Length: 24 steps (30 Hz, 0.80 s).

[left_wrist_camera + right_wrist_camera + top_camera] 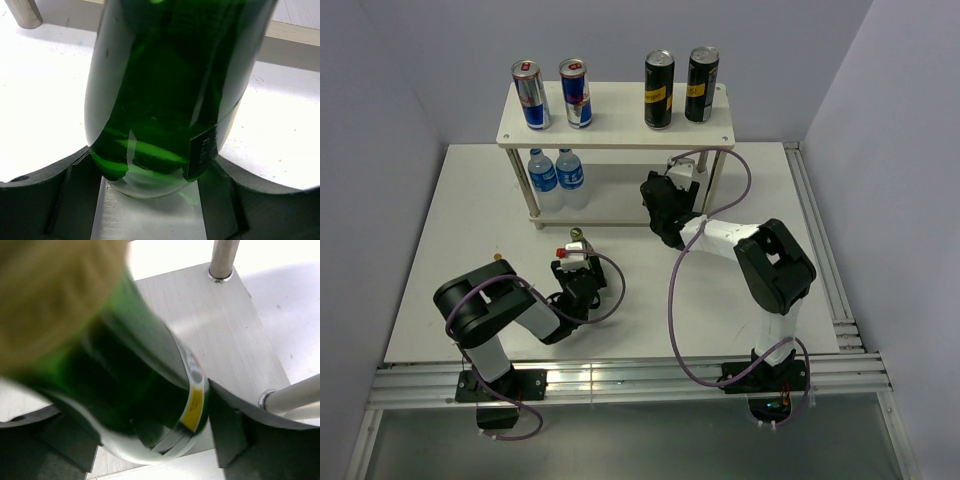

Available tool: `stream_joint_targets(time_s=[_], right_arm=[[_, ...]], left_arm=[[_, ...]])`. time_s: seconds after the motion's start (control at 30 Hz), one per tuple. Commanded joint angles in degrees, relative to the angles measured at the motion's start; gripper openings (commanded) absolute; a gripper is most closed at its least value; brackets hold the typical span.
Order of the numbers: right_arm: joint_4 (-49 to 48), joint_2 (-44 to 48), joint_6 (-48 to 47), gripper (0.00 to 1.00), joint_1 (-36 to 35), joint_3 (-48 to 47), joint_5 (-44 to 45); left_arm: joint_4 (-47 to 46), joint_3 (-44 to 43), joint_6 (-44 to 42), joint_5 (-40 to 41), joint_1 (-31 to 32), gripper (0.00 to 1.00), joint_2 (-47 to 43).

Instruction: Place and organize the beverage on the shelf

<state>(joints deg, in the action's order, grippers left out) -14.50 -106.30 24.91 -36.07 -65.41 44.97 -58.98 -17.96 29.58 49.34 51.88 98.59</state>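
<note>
My left gripper (572,264) is shut on a green glass bottle (165,75) that stands upright on the table in front of the shelf (615,125); its cap (578,238) shows in the top view. My right gripper (665,205) reaches in under the top board and is opening around a second green bottle (135,390) with a yellow label strip, tilted over the lower board (220,325). Whether its base touches the board I cannot tell. On the top board stand two silver-and-blue cans (531,95) on the left and two black cans (659,90) on the right.
Two clear water bottles (555,175) stand on the lower board at the left. Metal legs (222,260) rise close to the right gripper. Grey walls close in the table at the back and sides; a rail runs along the right edge (820,250).
</note>
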Motion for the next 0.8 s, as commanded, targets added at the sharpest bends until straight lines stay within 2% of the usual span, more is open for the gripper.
stream_joint_targets(time_s=[0.0, 0.03, 0.07, 0.33, 0.77], right_arm=[[-4.0, 0.6, 2.2, 0.87, 0.7, -4.0, 2.7], [-4.0, 0.7, 2.3, 0.98, 0.8, -3.9, 2.6], [-3.8, 0.8, 2.3, 1.0, 0.7, -3.9, 2.8], [-1.8, 3.2, 3.0, 1.0, 0.7, -2.5, 3.3], [-0.1, 15.9, 4.8, 1.0, -5.5, 10.6, 2.5]], left_arm=[[-0.2, -0.8, 1.5, -1.4, 0.5, 0.0, 1.2], [0.0, -0.9, 1.6, -1.3, 0.6, 0.0, 1.2], [-0.1, -0.9, 1.6, -1.3, 0.7, 0.0, 1.1], [1.3, -1.0, 1.4, -0.5, 1.5, 0.0, 0.3], [4.2, -3.7, -1.2, 0.2, 2.1, 0.0, -1.6]])
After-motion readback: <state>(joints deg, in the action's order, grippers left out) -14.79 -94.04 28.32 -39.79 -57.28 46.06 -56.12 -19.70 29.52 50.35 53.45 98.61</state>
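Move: The green bottle already stands on the lower shelf between the right hand's closed fingers, its middle about 3 cm above the hand point. From that hand, the front right post is about 8 cm to the right and level fore-and-aft; the back right post is some 13 cm ahead and 7 cm right. The nearer water bottle is about 23 cm left and 2 cm ahead. From the left hand, the right hand's green bottle is some 15 cm ahead and 20 cm right. The green bottle on the lower shelf comes free as the right fingers spread fully. The right hand lifts with a slight forward creep, then draws back about 5 cm from its farthest reach, still rising to some 4 cm higher, away from the bottle and out past the shelf's front edge, rolling slightly left side up. The left hand keeps its grip on the other green bottle, nearly still. ##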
